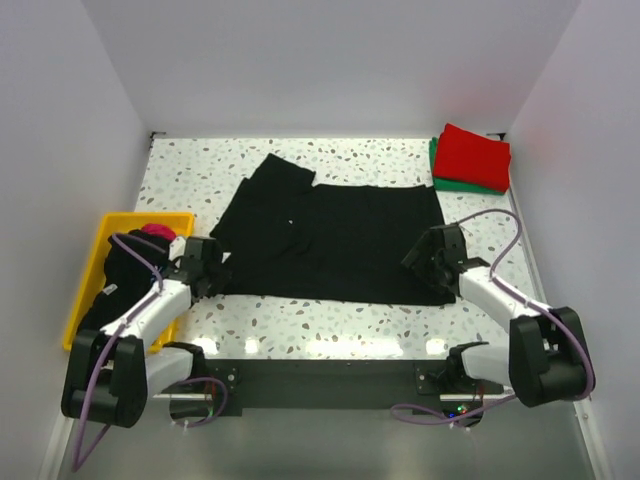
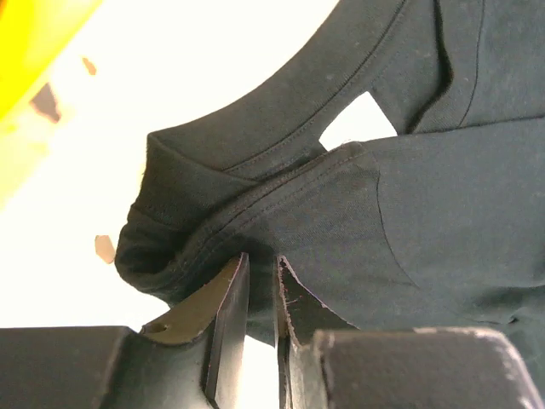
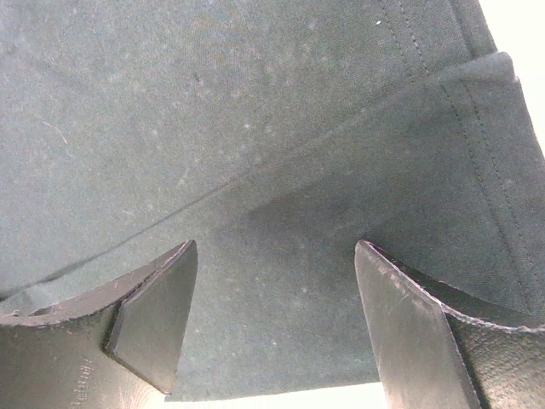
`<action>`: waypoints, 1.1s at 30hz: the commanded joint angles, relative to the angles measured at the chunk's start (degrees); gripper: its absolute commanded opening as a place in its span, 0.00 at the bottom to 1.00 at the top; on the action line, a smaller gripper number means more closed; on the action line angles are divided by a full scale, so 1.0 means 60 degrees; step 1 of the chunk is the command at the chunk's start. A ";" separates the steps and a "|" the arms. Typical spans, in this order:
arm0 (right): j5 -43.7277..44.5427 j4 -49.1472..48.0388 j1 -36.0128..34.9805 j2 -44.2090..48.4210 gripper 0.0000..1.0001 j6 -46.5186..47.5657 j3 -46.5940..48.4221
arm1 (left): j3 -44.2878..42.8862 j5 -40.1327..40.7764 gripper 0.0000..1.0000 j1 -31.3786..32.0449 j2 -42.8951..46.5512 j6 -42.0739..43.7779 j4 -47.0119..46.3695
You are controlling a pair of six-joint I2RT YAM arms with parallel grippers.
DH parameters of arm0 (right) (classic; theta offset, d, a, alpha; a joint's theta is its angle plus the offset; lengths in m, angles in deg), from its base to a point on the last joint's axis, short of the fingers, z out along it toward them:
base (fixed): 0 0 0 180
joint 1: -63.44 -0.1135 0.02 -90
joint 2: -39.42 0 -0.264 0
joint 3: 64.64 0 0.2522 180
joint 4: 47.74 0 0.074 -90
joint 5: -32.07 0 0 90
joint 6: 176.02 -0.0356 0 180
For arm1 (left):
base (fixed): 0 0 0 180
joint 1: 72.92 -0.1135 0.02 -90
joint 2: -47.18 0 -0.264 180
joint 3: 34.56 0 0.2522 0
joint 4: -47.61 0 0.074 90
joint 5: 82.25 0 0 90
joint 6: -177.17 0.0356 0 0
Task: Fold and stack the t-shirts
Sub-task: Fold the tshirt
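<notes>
A black t-shirt [image 1: 340, 240] lies spread flat across the middle of the table, sleeves toward the left. My left gripper [image 1: 205, 265] sits at its near left corner. In the left wrist view this gripper [image 2: 262, 260] is slightly open over the black t-shirt [image 2: 409, 213] beside a stitched hem. My right gripper [image 1: 430, 258] is at the shirt's near right corner. In the right wrist view that gripper [image 3: 274, 247] is open, its fingers wide apart just above the black t-shirt [image 3: 255, 128], holding nothing. A folded red t-shirt [image 1: 475, 155] rests on a folded green one [image 1: 436, 160] at the back right.
A yellow bin [image 1: 90, 275] stands at the left edge, holding a pink t-shirt [image 1: 158, 231] and dark cloth [image 1: 120, 270]; its yellow wall [image 2: 34, 34] shows in the left wrist view. White walls close in the speckled table [image 1: 330, 320] on three sides.
</notes>
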 commanded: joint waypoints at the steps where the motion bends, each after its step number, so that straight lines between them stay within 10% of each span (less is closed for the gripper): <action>1: -0.0384 0.2246 0.0013 0.0552 0.79 -0.0487 -0.0892 | 0.0297 0.0268 0.23 0.0028 0.0529 -0.0292 0.0670; 13: -0.0794 0.2982 0.0042 0.1480 0.81 0.0581 0.0921 | -0.2332 0.0050 0.36 0.0013 0.2011 0.0699 0.1363; 23: -0.1687 0.1559 0.0028 -0.2094 0.83 0.2557 0.5565 | -0.8400 -0.1326 0.61 -0.0118 -0.5173 0.4655 -0.2755; 33: -0.2039 0.0944 0.0028 -0.4043 0.83 0.3189 0.7178 | -1.3320 -0.4081 0.70 -0.0221 -1.0146 0.7967 -0.2363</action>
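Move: The left hand, closed low on the t-shirt's near-left corner, has the far-left sleeve about 28 cm ahead and 14 cm to its right, at much the same height. The yellow bin is level with this hand, some 22 cm to its left. From the open right hand, low over the near-right part, the shirt's far edge lies roughly 22 cm ahead and 5 cm left, and the red folded shirt about 30 cm ahead, 12 cm right. Both hands drag the t-shirt back, then lift towards its far side, left opening and travelling some 35 cm. ##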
